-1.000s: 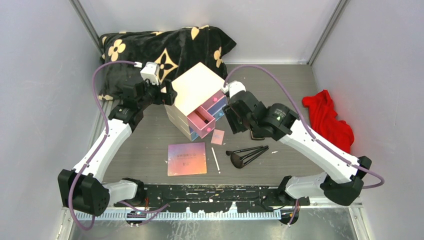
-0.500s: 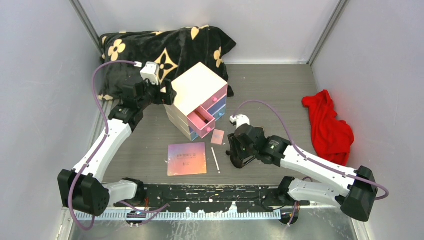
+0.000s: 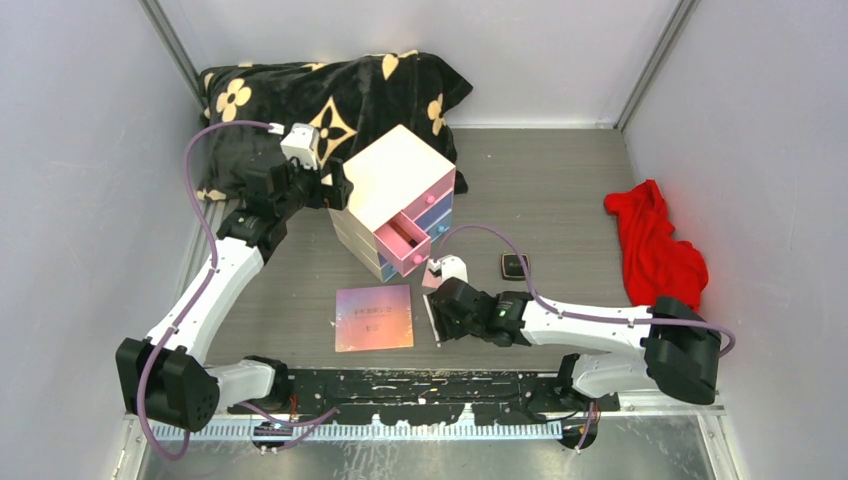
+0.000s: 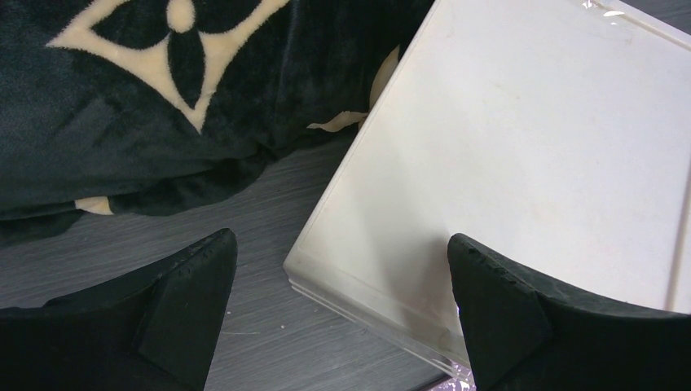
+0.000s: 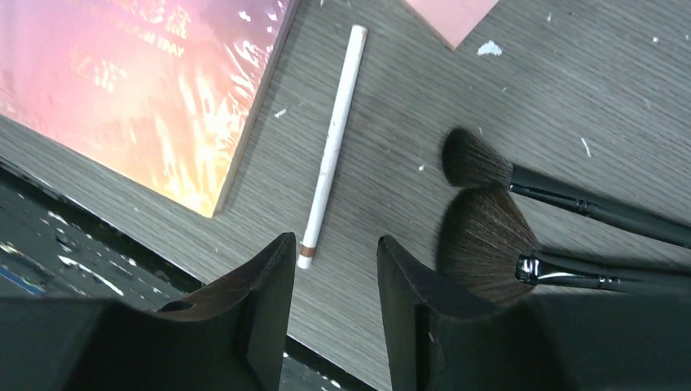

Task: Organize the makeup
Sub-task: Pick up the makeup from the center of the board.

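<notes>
My right gripper [image 3: 440, 318] hovers low over the near table, open with a narrow empty gap [image 5: 336, 244]. A thin white stick [image 5: 334, 130] lies just ahead of that gap. Left of the stick is the iridescent pink-purple palette [image 5: 155, 90] [image 3: 373, 317]. On the right lie two black-handled brushes [image 5: 489, 236], hidden under the arm in the top view. A tiny pink compact [image 3: 432, 275] and a black compact [image 3: 513, 265] rest farther back. My left gripper [image 3: 338, 190] is wide open [image 4: 340, 240] at the back corner of the cream drawer box [image 4: 530, 163].
The cream box [image 3: 395, 180] has its pink drawer [image 3: 405, 240] pulled out toward the palette. A black flower-patterned blanket [image 3: 330, 95] lies behind the box. At the right wall sits a red cloth [image 3: 655, 245]. The table's near edge runs just below the right fingers.
The right arm swung from the drawer box down toward the near edge, over the stick and brushes, uncovering the black compact. Its jaws narrowed a little. The left arm stayed still.
</notes>
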{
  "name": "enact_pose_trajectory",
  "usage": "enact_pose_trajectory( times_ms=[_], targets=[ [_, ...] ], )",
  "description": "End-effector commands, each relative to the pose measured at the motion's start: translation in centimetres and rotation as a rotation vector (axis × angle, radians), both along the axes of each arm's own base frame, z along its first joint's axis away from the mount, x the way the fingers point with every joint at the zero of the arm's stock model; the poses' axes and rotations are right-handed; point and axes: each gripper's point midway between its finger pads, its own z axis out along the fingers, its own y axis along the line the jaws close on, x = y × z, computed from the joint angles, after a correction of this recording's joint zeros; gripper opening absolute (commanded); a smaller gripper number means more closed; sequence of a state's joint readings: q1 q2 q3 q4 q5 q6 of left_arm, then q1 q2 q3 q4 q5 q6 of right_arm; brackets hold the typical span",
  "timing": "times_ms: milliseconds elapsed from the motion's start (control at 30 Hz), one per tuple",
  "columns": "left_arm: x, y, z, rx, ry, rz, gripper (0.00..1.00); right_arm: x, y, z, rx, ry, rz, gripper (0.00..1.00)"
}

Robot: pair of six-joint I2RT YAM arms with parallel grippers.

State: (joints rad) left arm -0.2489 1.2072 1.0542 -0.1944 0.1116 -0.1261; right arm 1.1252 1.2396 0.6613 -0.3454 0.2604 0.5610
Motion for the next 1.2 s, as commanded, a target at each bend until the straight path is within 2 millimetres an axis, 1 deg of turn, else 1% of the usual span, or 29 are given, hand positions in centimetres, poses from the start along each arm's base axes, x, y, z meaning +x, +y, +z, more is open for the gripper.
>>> enact_pose_trajectory(
  times_ms=[0, 67, 167, 333, 500, 667, 967, 1033, 1167],
  targets=[
    [-0.1, 0.7, -0.9, 0.048, 0.029, 0.017, 1.0, 1.8, 2.3, 2.2, 0.145, -0.065, -0.088, 0.46],
    [-0.2, 0.7, -1.0, 0.047, 0.028, 0.016, 1.0, 1.6, 2.3, 1.7, 0.152, -0.051, -0.091, 0.43],
    [-0.1, 0.6, -1.2, 0.042, 0.035, 0.01, 1.0, 1.0, 2.8, 0.6, 0.136, -0.017, -0.073, 0.43],
    [-0.2, 0.6, -1.3, 0.044, 0.037, 0.012, 1.0, 0.0, 3.4, -0.8, 0.101, -0.01, -0.06, 0.43],
    [-0.2, 0.6, -1.2, 0.044, 0.035, 0.011, 1.0, -0.5, 3.2, -1.6, 0.091, 0.002, -0.07, 0.43],
    [-0.2, 0.6, -1.1, 0.042, 0.033, 0.012, 1.0, -0.8, 2.3, -2.8, 0.046, 0.001, -0.095, 0.41],
    [-0.2, 0.6, -1.0, 0.042, 0.031, 0.011, 1.0, -0.8, 2.5, -4.3, -0.018, -0.005, -0.095, 0.4],
    [-0.2, 0.6, -1.2, 0.044, 0.034, 0.01, 1.0, -0.9, 2.4, -4.5, -0.021, -0.002, -0.103, 0.36],
    [-0.3, 0.6, -1.2, 0.044, 0.035, 0.011, 1.0, -1.0, 1.4, -4.9, -0.046, 0.001, -0.128, 0.2]
  ],
)
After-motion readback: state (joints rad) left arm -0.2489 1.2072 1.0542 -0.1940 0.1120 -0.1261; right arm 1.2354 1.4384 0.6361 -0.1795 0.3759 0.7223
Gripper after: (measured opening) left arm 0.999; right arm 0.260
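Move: The right hand, its half-open fingers slanting down, has the white pencil's middle about 2 cm ahead, 3 cm to its left and roughly 5 cm below. At that same level, the eyeshadow palette's middle lies some 13 cm to the hand's left and 2 cm ahead, the black brushes about 8 cm to the right and 3 cm ahead, and the small pink card about 10 cm ahead and 2 cm left. From the left hand the pencil lies some 21 cm back, 16 cm right and 23 cm down. The right fingertips close around the white pencil near its brown-ringed near end, pinching it from both sides. To get there, the hand first shifts about 2 cm left, then sinks some 4 cm while easing back slightly, with the wrist nearly steady; the fingers narrow from half open to about a quarter, mostly at the end. ##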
